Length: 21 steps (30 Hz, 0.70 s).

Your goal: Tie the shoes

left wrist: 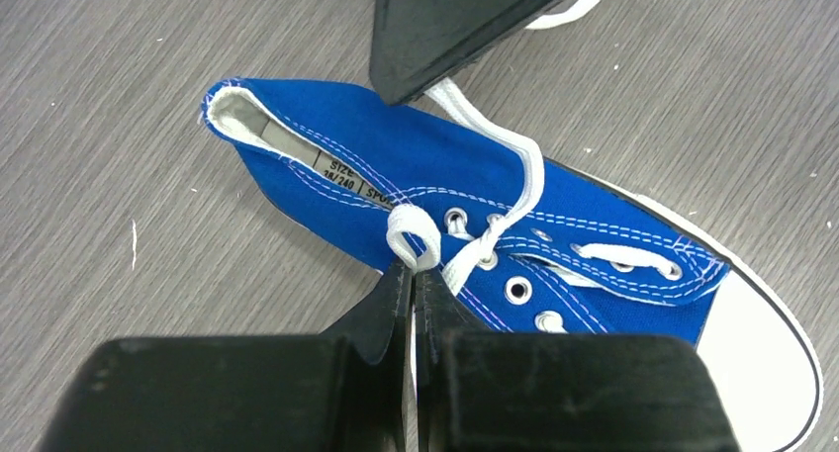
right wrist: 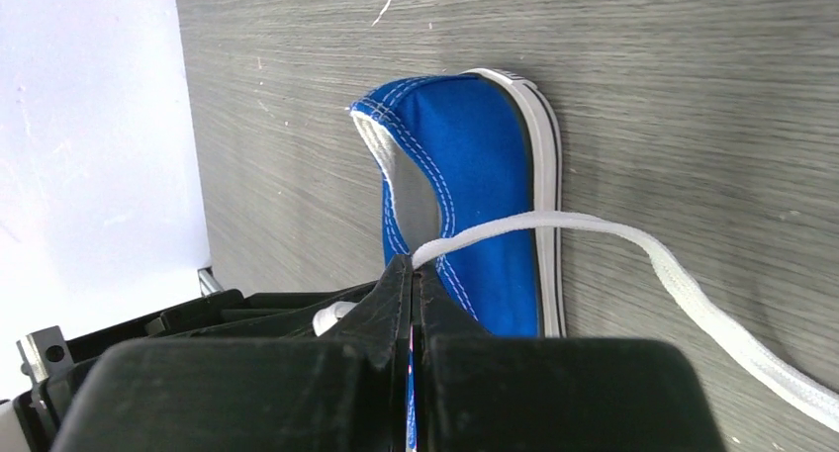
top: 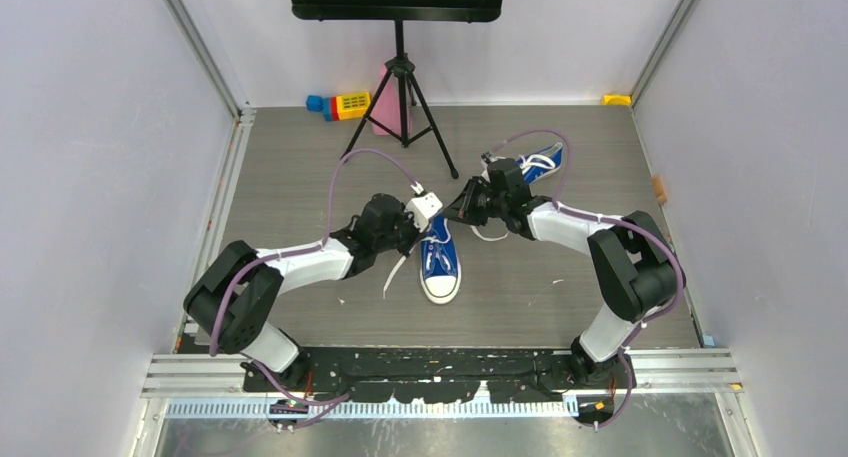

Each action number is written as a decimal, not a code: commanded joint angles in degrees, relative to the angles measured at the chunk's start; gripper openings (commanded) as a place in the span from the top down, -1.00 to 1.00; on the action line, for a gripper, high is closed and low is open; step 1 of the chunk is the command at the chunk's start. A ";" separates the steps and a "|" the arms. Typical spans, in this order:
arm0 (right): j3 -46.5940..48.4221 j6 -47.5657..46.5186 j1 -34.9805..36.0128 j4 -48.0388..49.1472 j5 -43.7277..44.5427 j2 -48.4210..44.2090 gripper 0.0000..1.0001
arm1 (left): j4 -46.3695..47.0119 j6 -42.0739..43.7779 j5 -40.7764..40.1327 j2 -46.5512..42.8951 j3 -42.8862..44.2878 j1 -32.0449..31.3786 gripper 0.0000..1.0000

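Observation:
One blue shoe (top: 440, 267) lies mid-table, white toe cap toward the arms; it also shows in the left wrist view (left wrist: 416, 165) and heel-first in the right wrist view (right wrist: 475, 175). My left gripper (left wrist: 414, 269) is shut on a small loop of white lace (left wrist: 411, 236) by the top eyelets. My right gripper (right wrist: 414, 269) is shut on the other lace strand (right wrist: 514, 229), just above the shoe's heel opening. Both grippers meet over the shoe's rear: the left gripper (top: 428, 222) and the right gripper (top: 452, 214). The second shoe (top: 540, 162) lies behind the right arm.
A black tripod stand (top: 400, 77) stands at the back centre, with coloured toy blocks (top: 340, 105) and a pink object (top: 383, 107) beside it. A yellow piece (top: 617, 99) sits in the far right corner. Loose lace (right wrist: 712, 314) trails on the table. Walls close both sides.

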 commanded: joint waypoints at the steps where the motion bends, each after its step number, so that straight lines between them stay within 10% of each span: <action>1: 2.52 1.52 -0.22 5.99 -4.65 0.90 0.94 | -2.09 4.87 -0.40 -1.38 2.78 -0.33 1.00; 14: 2.98 3.65 0.27 10.77 -7.96 3.30 0.83 | -8.09 8.94 -0.17 0.78 8.21 -2.51 1.00; 21: 0.22 3.07 0.27 9.81 -4.73 0.91 0.18 | -9.17 8.87 -1.69 0.97 8.73 -2.62 1.00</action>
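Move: Just above the blue shoe's throat, the left hand pinches a small lace loop about 1 cm ahead of its hand point; the right gripper, pinching the other lace strand, is some 6 cm farther out and 6 cm to the left hand's right. From the right hand, that loop lies about 5 cm back and 5 cm left, slightly lower. The blue shoe's middle is roughly 8 cm back, 2 cm left and 6 cm below the right hand. Bringing the pinched strand left and slightly up, about 2.5 cm, over the heel end of the shoe towards the left gripper, the right hand rolls a little, then parts its fingers to roughly a third, ending the pinch. The left hand keeps its loop pinched, rising nearly 2 cm and easing as far right to meet it, with a slight wrist turn. ##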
